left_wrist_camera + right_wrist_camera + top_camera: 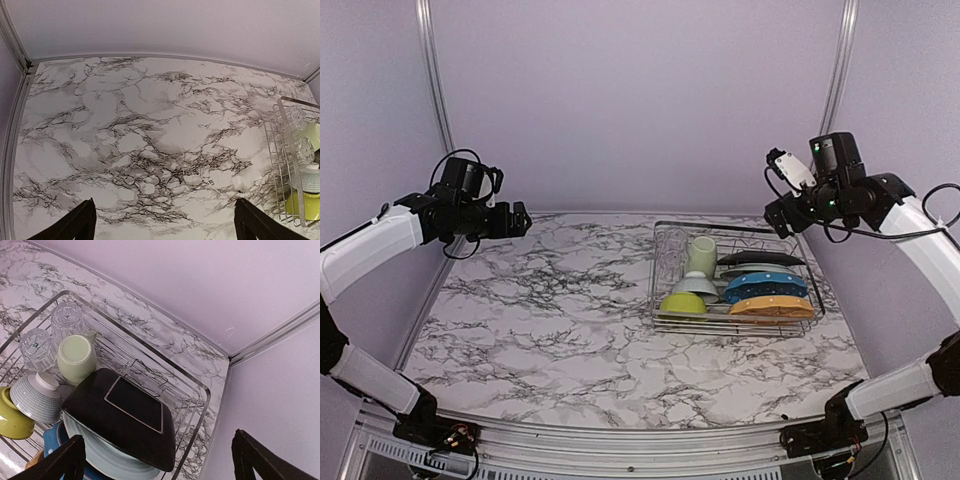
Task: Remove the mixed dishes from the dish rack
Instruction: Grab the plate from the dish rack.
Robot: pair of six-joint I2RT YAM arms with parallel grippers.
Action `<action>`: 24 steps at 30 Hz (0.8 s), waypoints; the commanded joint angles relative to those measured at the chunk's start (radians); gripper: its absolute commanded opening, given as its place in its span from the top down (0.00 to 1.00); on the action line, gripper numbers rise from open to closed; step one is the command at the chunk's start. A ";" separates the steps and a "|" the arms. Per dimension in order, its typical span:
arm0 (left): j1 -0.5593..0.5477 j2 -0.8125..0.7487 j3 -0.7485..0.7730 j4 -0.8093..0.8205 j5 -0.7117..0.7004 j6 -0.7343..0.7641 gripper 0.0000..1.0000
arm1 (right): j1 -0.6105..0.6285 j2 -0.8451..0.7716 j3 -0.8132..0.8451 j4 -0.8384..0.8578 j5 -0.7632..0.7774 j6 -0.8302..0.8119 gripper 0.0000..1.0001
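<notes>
The silver wire dish rack [654, 280] stands at the right of the marble table. In it are a dark square plate [125, 415], a blue plate [765, 287], an orange dotted plate [771, 307], a pale green mug [76, 357], two clear glasses [66, 320], a small white bowl [36, 397] and a lime green bowl [10, 417]. My right gripper [778, 215] hangs open high above the rack's back right corner, empty. My left gripper [520, 220] is open and empty, high over the table's far left, well away from the rack [280, 150].
Lilac walls close in the table at the back and on both sides, with metal posts [432, 70] in the back corners. Bare marble tabletop [550, 300] stretches left of the rack. A metal rail [620, 432] runs along the near edge.
</notes>
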 commanded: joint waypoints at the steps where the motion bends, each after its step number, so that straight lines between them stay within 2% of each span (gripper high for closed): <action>1: -0.003 0.009 0.031 0.027 0.019 0.004 0.01 | 0.000 0.012 0.044 -0.003 0.023 -0.119 0.02; 4: -0.003 0.009 0.033 0.033 0.034 0.006 0.01 | 0.035 0.063 0.091 -0.074 0.065 -0.169 0.02; 8: -0.004 -0.002 0.014 0.065 0.058 0.000 0.01 | 0.074 0.086 0.075 -0.109 0.131 -0.196 0.03; 18: -0.004 -0.009 -0.027 0.099 0.127 -0.006 0.01 | 0.133 0.113 0.032 -0.200 0.068 -0.166 0.06; 24: -0.004 0.012 -0.019 0.112 0.161 -0.015 0.01 | 0.169 0.145 0.025 -0.211 0.085 -0.176 0.06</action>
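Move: The black plate at the back of the rack is what I'm going for. From my right hand its middle lies some 20 cm below, about 6 cm ahead and 2 cm left. The pale plate leans about 4 cm nearer to me than it, the blue dish roughly 8 cm nearer, and the green mug stands some 11 cm left of it, about level. From my left hand the black plate is about 46 cm right, 2 cm ahead and 12 cm lower. I bring my right hand down about 6 cm towards the black plate, swinging it some 3 cm left and, after a tiny reach forward, easing back a couple of centimetres. On the way I roll its left side down about 15 degrees, tip the fingers more steeply down and turn them slightly counter-clockwise, keeping them wide open and still clear of the dishes. My left hand shifts about 2 cm right, empty. ##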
